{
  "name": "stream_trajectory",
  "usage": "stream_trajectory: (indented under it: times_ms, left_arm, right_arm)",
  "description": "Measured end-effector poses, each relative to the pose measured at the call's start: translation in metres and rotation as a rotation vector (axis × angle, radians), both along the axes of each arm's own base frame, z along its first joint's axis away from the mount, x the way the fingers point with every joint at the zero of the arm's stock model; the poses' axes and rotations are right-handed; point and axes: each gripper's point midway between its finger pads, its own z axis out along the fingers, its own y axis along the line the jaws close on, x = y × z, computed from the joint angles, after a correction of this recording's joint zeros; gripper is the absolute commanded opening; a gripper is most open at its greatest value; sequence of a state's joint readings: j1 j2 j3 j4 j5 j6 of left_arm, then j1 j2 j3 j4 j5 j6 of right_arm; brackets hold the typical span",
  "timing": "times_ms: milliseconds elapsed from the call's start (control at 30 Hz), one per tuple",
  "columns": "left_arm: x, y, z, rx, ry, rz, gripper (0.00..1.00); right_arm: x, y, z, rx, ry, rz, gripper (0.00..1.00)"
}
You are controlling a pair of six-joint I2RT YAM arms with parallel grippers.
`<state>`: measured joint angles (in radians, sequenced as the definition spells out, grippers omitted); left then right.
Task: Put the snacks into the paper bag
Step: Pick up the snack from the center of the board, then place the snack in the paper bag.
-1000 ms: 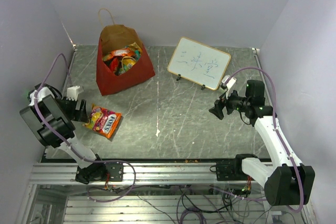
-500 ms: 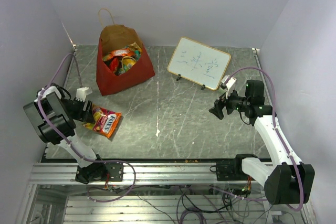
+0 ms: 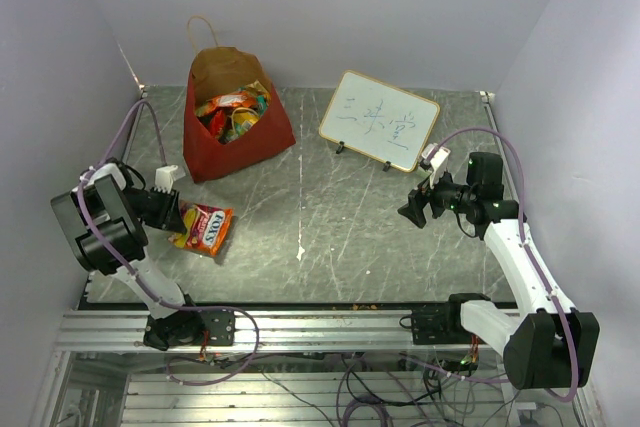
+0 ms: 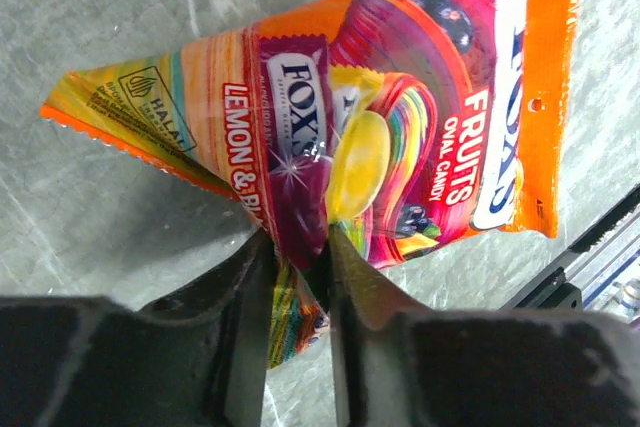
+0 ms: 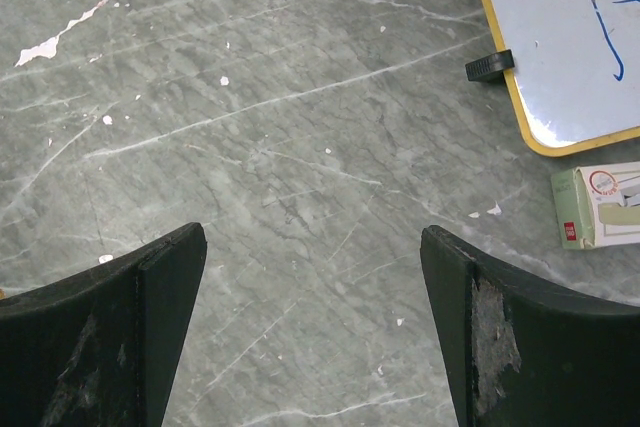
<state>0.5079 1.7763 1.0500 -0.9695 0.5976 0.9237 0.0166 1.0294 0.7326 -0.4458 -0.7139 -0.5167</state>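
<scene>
A bright orange and red Fox's candy packet [image 3: 205, 229] lies at the left of the table. My left gripper [image 3: 181, 219] is shut on its left end; the left wrist view shows the packet [image 4: 400, 117] pinched and creased between the jaws of that gripper [image 4: 298, 247]. The red paper bag [image 3: 236, 132] stands open at the back left, with several colourful snack packets [image 3: 234, 109] inside. My right gripper [image 3: 412, 212] is open and empty over bare table at the right, and the right wrist view [image 5: 312, 277] shows nothing between its fingers.
A whiteboard with writing [image 3: 379, 120] stands at the back right, its yellow corner also in the right wrist view [image 5: 560, 37]. A small white box [image 5: 598, 205] lies beside it. Walls close the back and both sides.
My left gripper moved right onto the candy packet and closed on its left end. The packet has shifted and bunched up. The right arm has not moved.
</scene>
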Motion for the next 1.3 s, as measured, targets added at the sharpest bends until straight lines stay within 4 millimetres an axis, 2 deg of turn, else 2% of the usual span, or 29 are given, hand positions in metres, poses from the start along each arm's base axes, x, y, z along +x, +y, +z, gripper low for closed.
stream_trajectory:
  times_ms: [133, 333, 467, 733, 1000, 1300]
  left_arm:
    - [0.002, -0.004, 0.006, -0.008, -0.013, 0.008, 0.08]
    - [0.006, -0.005, 0.018, 0.008, -0.046, 0.004, 0.07]
    - [0.011, -0.003, 0.035, 0.033, -0.090, -0.005, 0.07]
    - [0.022, 0.004, 0.086, 0.137, -0.212, -0.026, 0.07]
    - [0.031, 0.021, 0.142, 0.260, -0.297, 0.011, 0.07]
    - [0.040, 0.041, 0.220, 0.415, -0.433, 0.107, 0.07]
  right_arm:
    - [0.000, 0.000, 0.000, 0.000, 0.000, 0.000, 0.89]
    - [0.000, 0.000, 0.000, -0.002, -0.002, 0.001, 0.89]
    - [0.000, 0.000, 0.000, -0.002, -0.002, 0.002, 0.89]
    - [0.000, 0.000, 0.000, -0.003, -0.003, 0.002, 0.89]
    - [0.000, 0.000, 0.000, -0.004, -0.004, 0.004, 0.90]
    - [0.000, 0.000, 0.000, -0.004, -0.005, 0.004, 0.92]
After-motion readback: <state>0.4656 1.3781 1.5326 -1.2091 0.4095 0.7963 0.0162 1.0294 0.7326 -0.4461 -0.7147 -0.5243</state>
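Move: The snack, a Fox's candy packet, lies right at the left hand's closing fingers, its middle about 5 cm to the right, 1 cm back and roughly 1 cm lower. The red paper bag stands some 22 cm ahead and 15 cm to the right, its middle around 12 cm above the hand; the table's left edge is about 18 cm to the left. From the right hand the snack lies roughly 51 cm left, 4 cm back and 14 cm below. Almost straight up, slowly at first and then quickly, the left hand rises about 22 cm once its fingers have finished closing on the bunched near-left end of the snack packet. It drifts some 4 cm forward and, late on, about as much left, while the wrist swings the fingers roughly 35 degrees from pointing down-right to down-forward, keeping the pinch. ##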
